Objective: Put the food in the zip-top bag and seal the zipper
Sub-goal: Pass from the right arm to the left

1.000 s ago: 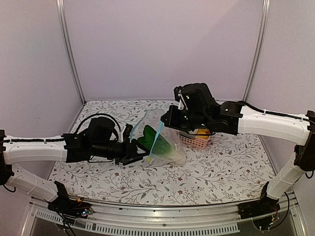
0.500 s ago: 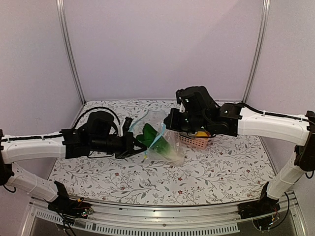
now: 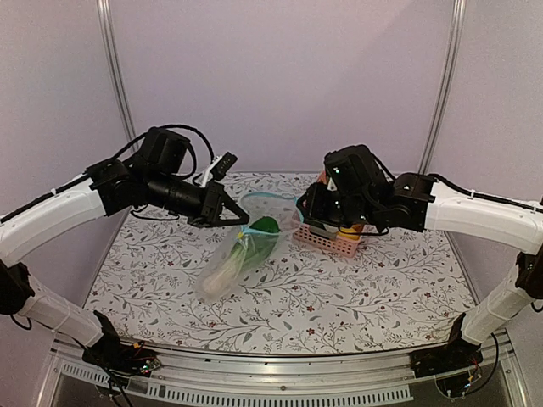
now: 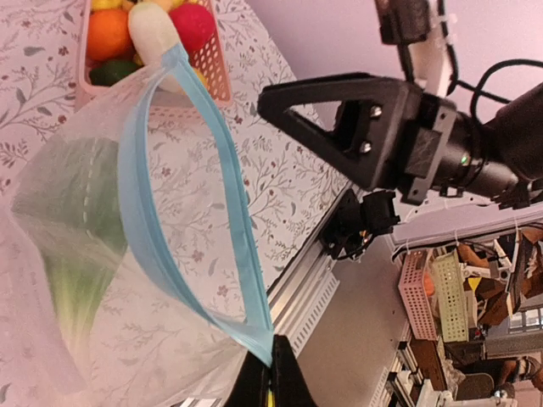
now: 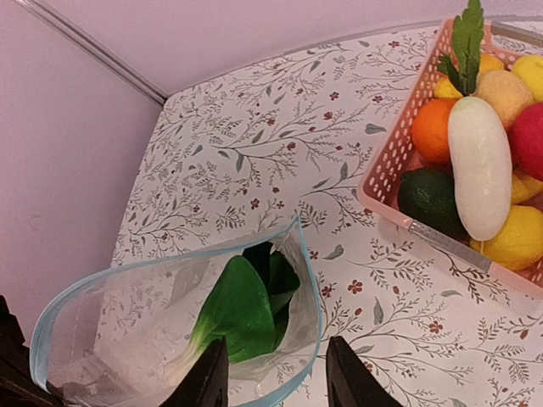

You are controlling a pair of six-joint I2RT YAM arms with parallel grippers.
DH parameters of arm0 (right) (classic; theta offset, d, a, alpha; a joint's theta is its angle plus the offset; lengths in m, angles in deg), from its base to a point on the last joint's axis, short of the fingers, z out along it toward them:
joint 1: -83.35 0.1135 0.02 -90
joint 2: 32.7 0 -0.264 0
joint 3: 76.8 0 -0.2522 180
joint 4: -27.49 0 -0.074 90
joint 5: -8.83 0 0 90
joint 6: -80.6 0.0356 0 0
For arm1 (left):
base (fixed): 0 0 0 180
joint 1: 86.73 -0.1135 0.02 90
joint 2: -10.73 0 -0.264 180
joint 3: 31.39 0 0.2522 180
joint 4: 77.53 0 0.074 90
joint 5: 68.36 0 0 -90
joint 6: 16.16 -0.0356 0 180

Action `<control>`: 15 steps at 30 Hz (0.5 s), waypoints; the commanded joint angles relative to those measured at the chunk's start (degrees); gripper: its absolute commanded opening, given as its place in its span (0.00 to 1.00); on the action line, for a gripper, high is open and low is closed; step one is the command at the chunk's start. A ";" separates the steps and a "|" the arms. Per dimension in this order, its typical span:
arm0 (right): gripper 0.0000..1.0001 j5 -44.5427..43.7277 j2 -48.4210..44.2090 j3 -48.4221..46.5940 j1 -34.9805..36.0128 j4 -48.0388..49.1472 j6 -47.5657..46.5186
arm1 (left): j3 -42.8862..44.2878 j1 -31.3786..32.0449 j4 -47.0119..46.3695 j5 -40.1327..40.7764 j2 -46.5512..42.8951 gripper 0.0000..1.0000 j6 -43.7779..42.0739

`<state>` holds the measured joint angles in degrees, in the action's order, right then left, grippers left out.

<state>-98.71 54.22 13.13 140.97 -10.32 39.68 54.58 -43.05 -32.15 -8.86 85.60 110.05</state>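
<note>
The clear zip-top bag [image 3: 222, 270] hangs from my left gripper [image 3: 241, 220], which is raised above the table and shut on one end of the light-blue zipper [image 4: 233, 212]. The mouth gapes open in a loop. Inside lies the bok choy [image 5: 242, 318], leaves toward the mouth, white stem lower down. My right gripper [image 5: 276, 381] stands open just over the mouth's far rim, holding nothing. The red-pink fruit [image 5: 530, 140] and a pale peach fruit [image 5: 505, 89] sit in the pink basket [image 5: 386, 182].
The basket [image 3: 335, 244] stands at the back right, under my right wrist. It also holds an orange [image 5: 433, 127], a long white vegetable [image 5: 479, 165], a dark green fruit [image 5: 428, 199] and yellow pieces. Purple walls close the back and sides.
My left gripper shut on the zipper end and lifted it up and back, so the bag now hangs. My right gripper opened, let go of the rim and shifted right.
</note>
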 commanded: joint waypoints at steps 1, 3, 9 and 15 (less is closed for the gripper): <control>0.45 -3.20 -2.96 1.91 -0.47 -2.25 -1.00 | -0.25 -1.49 7.57 -5.02 3.31 0.00 -8.62; 0.57 -5.22 -4.63 2.34 -0.49 -2.55 -2.88 | -0.02 -1.70 7.74 -5.71 3.96 0.00 -11.48; 0.73 -9.68 -9.39 3.21 -4.24 -6.81 -7.03 | 2.99 -3.89 11.77 -9.09 6.41 0.00 -21.38; 0.77 -0.75 -7.57 2.57 -13.42 -8.21 -10.71 | 6.91 -7.07 18.18 -10.26 9.93 0.00 -31.92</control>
<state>-104.13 44.01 15.62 132.29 -15.40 32.79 58.29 -47.77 -19.76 -17.16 93.12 87.99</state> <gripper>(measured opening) 0.763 0.006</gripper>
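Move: The right hand has the far corner of the bag's zipper rim right between its already parting fingers. The bok choy in the bag is some 15 cm to its left, 4 cm nearer and 14 cm lower, and the food basket about 14 cm ahead, 11 cm to the right and 20 cm below. From the left hand, which pinches the other side of the rim, that corner lies about 13 cm right and 4 cm ahead. The bok choy is some 17 cm under the left hand, 3 cm ahead and 2 cm left. Rightward, away from the bag, the right hand draws off with its fingers spreading from partly to well open, letting the rim corner slip free, then also rises about 4 cm and goes a little forward, some 10 cm in all, towards the side where the basket stands. The left hand sinks about 5 cm early on and then stays low, keeping its pinch on the rim while turning some 15 degrees clockwise. ##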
